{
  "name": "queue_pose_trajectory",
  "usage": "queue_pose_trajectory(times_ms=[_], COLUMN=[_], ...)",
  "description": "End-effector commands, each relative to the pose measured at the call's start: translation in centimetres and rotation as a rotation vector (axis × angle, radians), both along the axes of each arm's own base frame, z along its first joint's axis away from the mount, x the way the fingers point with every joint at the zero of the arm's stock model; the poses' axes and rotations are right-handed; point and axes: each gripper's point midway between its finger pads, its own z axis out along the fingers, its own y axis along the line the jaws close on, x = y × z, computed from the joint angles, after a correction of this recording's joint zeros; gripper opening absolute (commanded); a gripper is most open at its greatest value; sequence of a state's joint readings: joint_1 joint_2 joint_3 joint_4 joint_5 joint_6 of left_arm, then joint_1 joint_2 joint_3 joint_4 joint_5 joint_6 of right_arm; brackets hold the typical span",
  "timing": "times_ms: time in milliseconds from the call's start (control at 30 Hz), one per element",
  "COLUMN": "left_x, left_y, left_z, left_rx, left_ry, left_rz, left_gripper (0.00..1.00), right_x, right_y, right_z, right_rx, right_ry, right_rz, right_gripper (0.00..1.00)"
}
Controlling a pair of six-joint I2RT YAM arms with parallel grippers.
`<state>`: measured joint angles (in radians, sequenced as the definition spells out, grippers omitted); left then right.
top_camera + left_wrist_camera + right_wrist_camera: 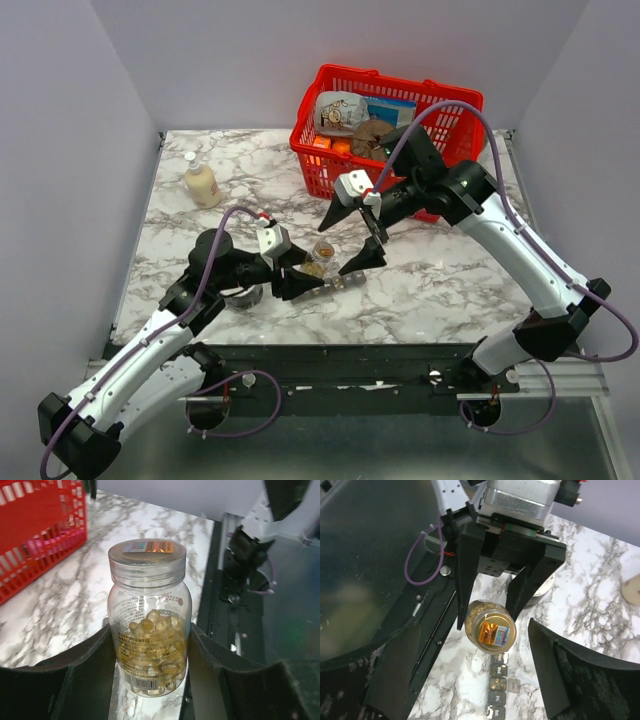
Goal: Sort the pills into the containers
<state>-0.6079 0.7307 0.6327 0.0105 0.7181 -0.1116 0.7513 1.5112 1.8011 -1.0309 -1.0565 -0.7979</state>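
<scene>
A small clear bottle point(147, 615) of amber pills point(160, 630) stands upright between the black fingers point(87, 680) of my left gripper point(150, 632), which is shut on it. Its clear cap point(147, 555) is on. In the top view the bottle point(322, 258) hangs well above the table, with the left gripper point(308, 270) on its left. My right gripper point(350, 238) is open, one finger on each side of the bottle, apart from it. Seen from the right wrist, the bottle point(490, 629) sits over one end of the dark containers strip point(497, 695). One compartment point(498, 682) lies open with pills inside.
A red mesh basket point(385, 130) full of goods stands at the back of the marble table point(450, 290). A cream pump bottle point(201, 182) is at the back left. A small round grey thing point(242, 295) lies under the left arm. The table's black front rail point(225, 605) is close by.
</scene>
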Motion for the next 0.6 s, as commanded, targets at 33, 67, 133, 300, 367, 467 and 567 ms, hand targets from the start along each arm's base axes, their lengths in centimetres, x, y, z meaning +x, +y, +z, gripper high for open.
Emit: queue_pose_trajectory(times_ms=[33, 67, 133, 300, 367, 467, 567], left_x=[-2.9, -3.0, -3.1, -3.0, -2.7, -1.6, -0.8], left_y=[-0.8, -0.9, -1.0, -1.1, -1.1, -1.0, -0.7], left_z=[1.5, 1.4, 1.5, 1.2, 1.2, 1.5, 2.5], left_rx=[-0.007, -0.005, -0.004, 0.004, 0.009, 0.012, -0.008], left_ry=[-0.005, 0.001, 0.008, 0.018, 0.019, 0.008, -0.01], left_rz=[-0.221, -0.231, -0.251, -0.258, -0.243, -0.173, -0.112], left_gripper=[0.0, 0.0, 0.0, 0.0, 0.0, 0.0, 0.0], right_x=[-2.3, -2.2, -2.4, -2.6, -2.6, -2.7, -2.2], right_y=[-0.5, -0.4, -0.3, -0.1, 0.0, 0.1, 0.4], right_z=[-2.1, -2.6, -3.1, -3.8, -4.0, -4.4, -5.1], right_rx=[-0.055, -0.069, -0.092, -0.117, -0.124, -0.148, -0.165], right_ry=[0.07, 0.073, 0.076, 0.078, 0.088, 0.109, 0.103], right_rz=[0.14, 0.147, 0.148, 0.144, 0.143, 0.128, 0.097], right_gripper=[0.89, 0.84, 0.8, 0.64, 0.51, 0.41, 0.38])
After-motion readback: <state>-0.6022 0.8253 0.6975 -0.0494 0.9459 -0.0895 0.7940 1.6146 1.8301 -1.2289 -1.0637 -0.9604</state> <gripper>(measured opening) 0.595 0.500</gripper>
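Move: The pill bottle's lid sits about 5 cm below the open right hand, roughly 1 cm ahead and 1 cm to its left. On the table some 21 cm below that hand, the pill organizer lies about 4 cm ahead, centred left-to-right, and the clear canister stands about 20 cm to its left and 3 cm ahead. The left hand still grips the bottle's body, with the lid about 4 cm above, 2 cm ahead and 2 cm to the right. The right hand, wide open, sinks about 4 cm and eases a little back onto the bottle's lid, its fingers closing to about half open until they pinch the lid from both sides. Meanwhile the left hand keeps its hold on the body, carries the bottle some 3 cm back and about 1 cm to the right, and swings it roughly 15 degrees clockwise before both hands come nearly to rest. ##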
